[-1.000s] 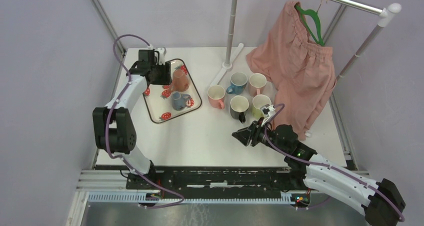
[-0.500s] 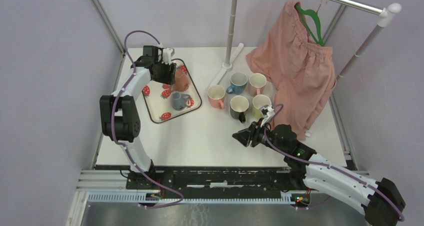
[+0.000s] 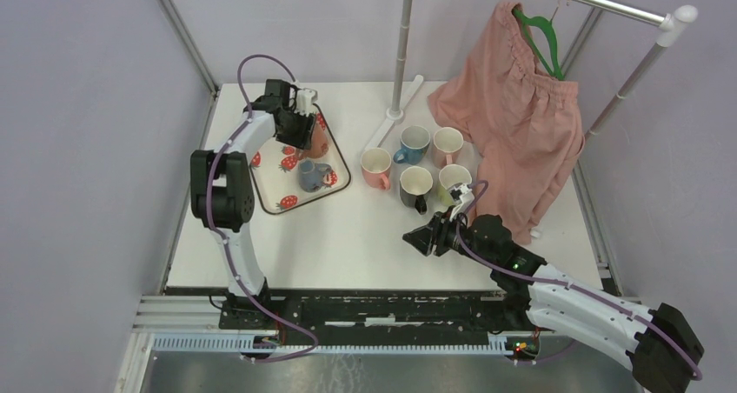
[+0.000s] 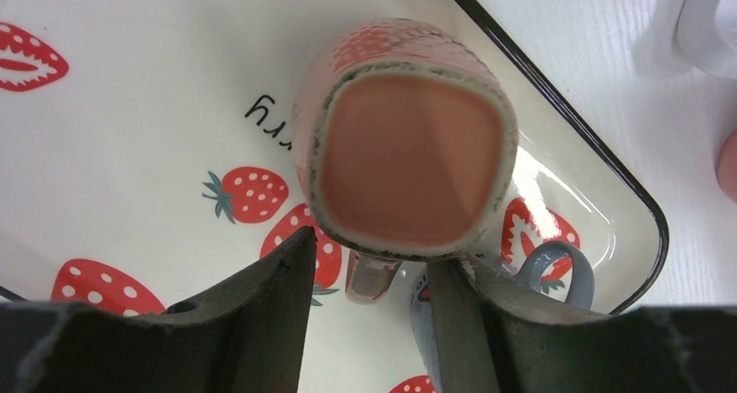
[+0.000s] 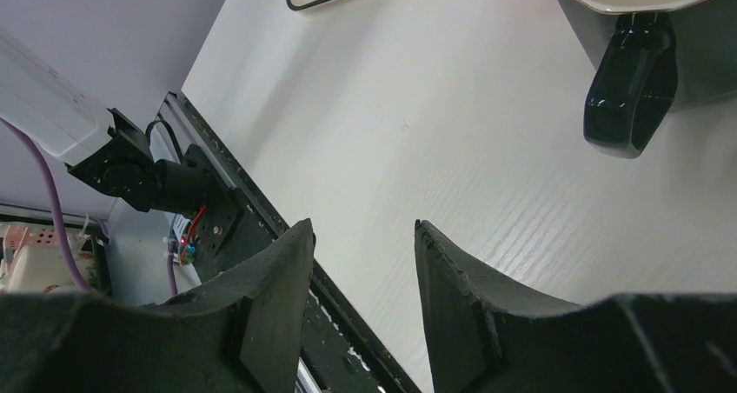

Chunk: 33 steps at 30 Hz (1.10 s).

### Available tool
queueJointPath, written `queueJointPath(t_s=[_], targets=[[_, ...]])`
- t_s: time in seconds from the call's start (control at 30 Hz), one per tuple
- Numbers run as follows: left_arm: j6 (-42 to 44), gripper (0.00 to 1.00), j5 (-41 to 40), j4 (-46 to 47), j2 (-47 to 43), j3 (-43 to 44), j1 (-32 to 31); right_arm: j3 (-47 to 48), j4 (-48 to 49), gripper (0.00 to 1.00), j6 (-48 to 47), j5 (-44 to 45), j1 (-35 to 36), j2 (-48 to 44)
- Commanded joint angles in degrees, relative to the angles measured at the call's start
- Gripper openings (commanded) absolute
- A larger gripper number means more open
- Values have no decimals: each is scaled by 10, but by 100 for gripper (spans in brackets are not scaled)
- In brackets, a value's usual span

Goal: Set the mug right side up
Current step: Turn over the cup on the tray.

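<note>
A pink mug (image 4: 404,154) stands upside down on the strawberry tray (image 4: 130,149), base up, its handle (image 4: 374,276) pointing at the camera. A blue-grey mug (image 4: 530,276) stands upside down beside it. My left gripper (image 4: 369,263) is open just above the pink mug, and the handle shows between its fingertips. In the top view the left gripper (image 3: 304,122) is over the pink mug (image 3: 319,141) at the tray's far end, with the blue-grey mug (image 3: 311,176) nearer. My right gripper (image 3: 419,239) is open and empty over the table.
Several upright mugs (image 3: 415,163) stand in a cluster right of the tray (image 3: 276,197); the black one (image 5: 660,54) is nearest the right gripper. A clothes rack pole (image 3: 401,54) and hanging pink shorts (image 3: 513,115) fill the back right.
My left arm has moved down and slightly right, bringing the gripper closer to the pink mug. The right arm has not moved.
</note>
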Motion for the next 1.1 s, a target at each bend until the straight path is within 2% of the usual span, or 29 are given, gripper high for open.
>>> queueJointPath(t_s=[0.0, 0.07, 0.3, 0.4, 0.5, 0.63, 0.87, 1.07], targets=[[35, 55, -16, 0, 10, 28, -8, 25, 9, 53, -10, -1, 3, -2], [38, 51, -23, -2, 14, 32, -9, 26, 9, 53, -10, -2, 3, 0], [41, 29, -31, -7, 17, 36, -14, 33, 10, 53, -11, -6, 2, 7], [44, 27, -44, -7, 17, 31, -16, 33, 10, 53, -11, -7, 2, 7], [48, 19, -59, -9, 17, 26, -21, 32, 9, 53, -9, -7, 2, 5], [50, 3, -81, -9, 14, 22, -29, 31, 8, 53, -9, -7, 2, 2], [19, 2, -134, 9, -33, 10, -33, 27, 5, 53, -8, -5, 3, -7], [7, 2, -139, 44, -101, -18, -34, 25, -1, 53, -9, -2, 3, -15]])
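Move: The upside-down salmon-pink mug I want has its handle between my left fingertips; its middle lies about 4 cm ahead of my left hand, 2 cm to the right and 1 cm lower. At roughly that same height, the grey-blue mug stands about 6 cm back and 3 cm right of my left hand, and the upright pink mug about 3 cm back and 20 cm right. From my right hand, the salmon-pink mug is some 28 cm ahead, 29 cm left and 6 cm below. I close my left fingers sideways on the salmon-pink mug's handle, easing forward only about half a centimetre as they shut, and keep the handle pinched. Holding on, I tilt my wrist some 10 degrees so the fingertips swing towards my left, then start up, left and slightly back, about 1 cm each way. ##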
